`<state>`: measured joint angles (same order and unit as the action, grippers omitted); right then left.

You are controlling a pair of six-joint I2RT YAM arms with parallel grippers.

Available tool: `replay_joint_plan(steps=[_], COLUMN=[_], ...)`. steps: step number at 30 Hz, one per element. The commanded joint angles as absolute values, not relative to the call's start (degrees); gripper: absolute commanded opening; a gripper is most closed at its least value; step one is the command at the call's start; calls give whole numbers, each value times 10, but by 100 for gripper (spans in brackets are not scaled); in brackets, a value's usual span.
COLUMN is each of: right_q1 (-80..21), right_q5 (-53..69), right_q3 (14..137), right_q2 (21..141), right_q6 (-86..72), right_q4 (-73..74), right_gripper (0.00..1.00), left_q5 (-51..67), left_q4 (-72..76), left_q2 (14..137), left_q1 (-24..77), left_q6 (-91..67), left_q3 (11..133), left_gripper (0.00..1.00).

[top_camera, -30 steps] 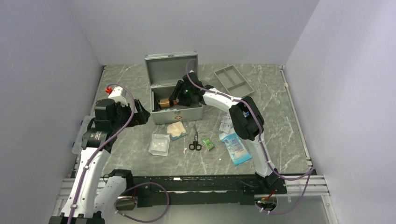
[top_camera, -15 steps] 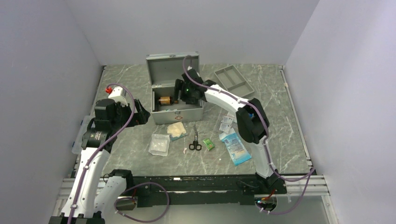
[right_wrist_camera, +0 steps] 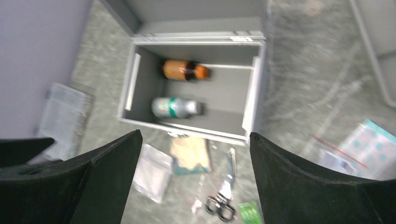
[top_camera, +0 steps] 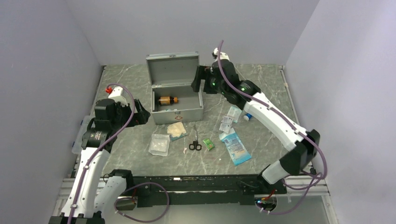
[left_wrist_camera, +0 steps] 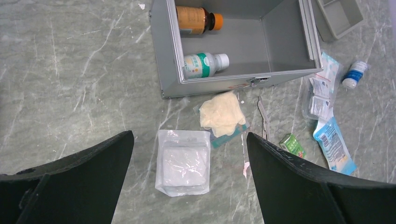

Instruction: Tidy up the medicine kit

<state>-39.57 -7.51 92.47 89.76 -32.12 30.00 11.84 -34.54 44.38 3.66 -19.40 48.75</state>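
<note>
The medicine kit (top_camera: 177,112) stands open at mid-table with its lid upright. An amber bottle (left_wrist_camera: 196,19) and a white bottle with a green label (left_wrist_camera: 203,64) lie inside it, and the right wrist view also shows the amber bottle (right_wrist_camera: 182,70) and the white bottle (right_wrist_camera: 175,107). My right gripper (top_camera: 201,80) hovers high over the kit's right rear corner. It is open, and the right gripper (right_wrist_camera: 194,135) holds nothing. My left gripper (top_camera: 140,114) hangs left of the kit. It is open too, and the left gripper (left_wrist_camera: 190,134) sits above a clear gauze pouch (left_wrist_camera: 183,161).
In front of the kit lie a cream glove (top_camera: 176,129), scissors (top_camera: 194,140), a small green box (top_camera: 208,144), a blue packet (top_camera: 236,147), sachets (top_camera: 227,122) and a small blue-labelled bottle (top_camera: 247,116). A grey divided tray (left_wrist_camera: 338,16) sits right of the kit. A clear plastic box (right_wrist_camera: 63,114) is at the left edge.
My right gripper has risen out of the kit, moved back and to the right, and opened wider. The right arm's elbow swung out to the right. The left arm has not moved.
</note>
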Motion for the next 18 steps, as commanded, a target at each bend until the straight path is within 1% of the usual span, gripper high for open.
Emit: replay_joint_plan(steps=[1,5,9,18], right_q1=[-395,-394,-394,-389], right_q5=[-144,-197,-221,-205], right_q3=[855,780,720,590], right_q2=[822,757,707,642], right_q6=[-279,-279,-295,-351], right_q4=[372,404,432,512], right_gripper=[88,89,91,91], left_q5=[132,145,160,169], left_q4=[-328,-320,-318,-316], left_q2=[445,447,461,466], left_q1=[33,33,32,31], left_q6=[-199,-199,-202,-205], left_q3=[492,489,490,489], left_gripper=[99,99,99,99])
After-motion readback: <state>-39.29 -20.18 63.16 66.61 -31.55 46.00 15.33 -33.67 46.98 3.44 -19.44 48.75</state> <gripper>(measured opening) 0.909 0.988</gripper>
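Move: The blue pouch lies about 14 cm back and 18 cm to the right of the right hand, some 28 cm below. Of its neighbours, all that low too, the pill bag is about 15 cm to the hand's right and 1 cm back, the green box roughly 12 cm back and 7 cm right. The open kit box stands 9 cm ahead and 7 cm left. From the left hand the pouch is around 36 cm right, 4 cm back, 20 cm below. Sweep the right gripper away from the open kit box towards the blue pouch: about 14 cm to the right while drawing back and sinking some 11 cm each, in one steady slanting run. On the way roll its left side down by about 20 degrees, tip the fingers further downward and turn a little clockwise. Keep the empty fingers wide open, still well above the table. ##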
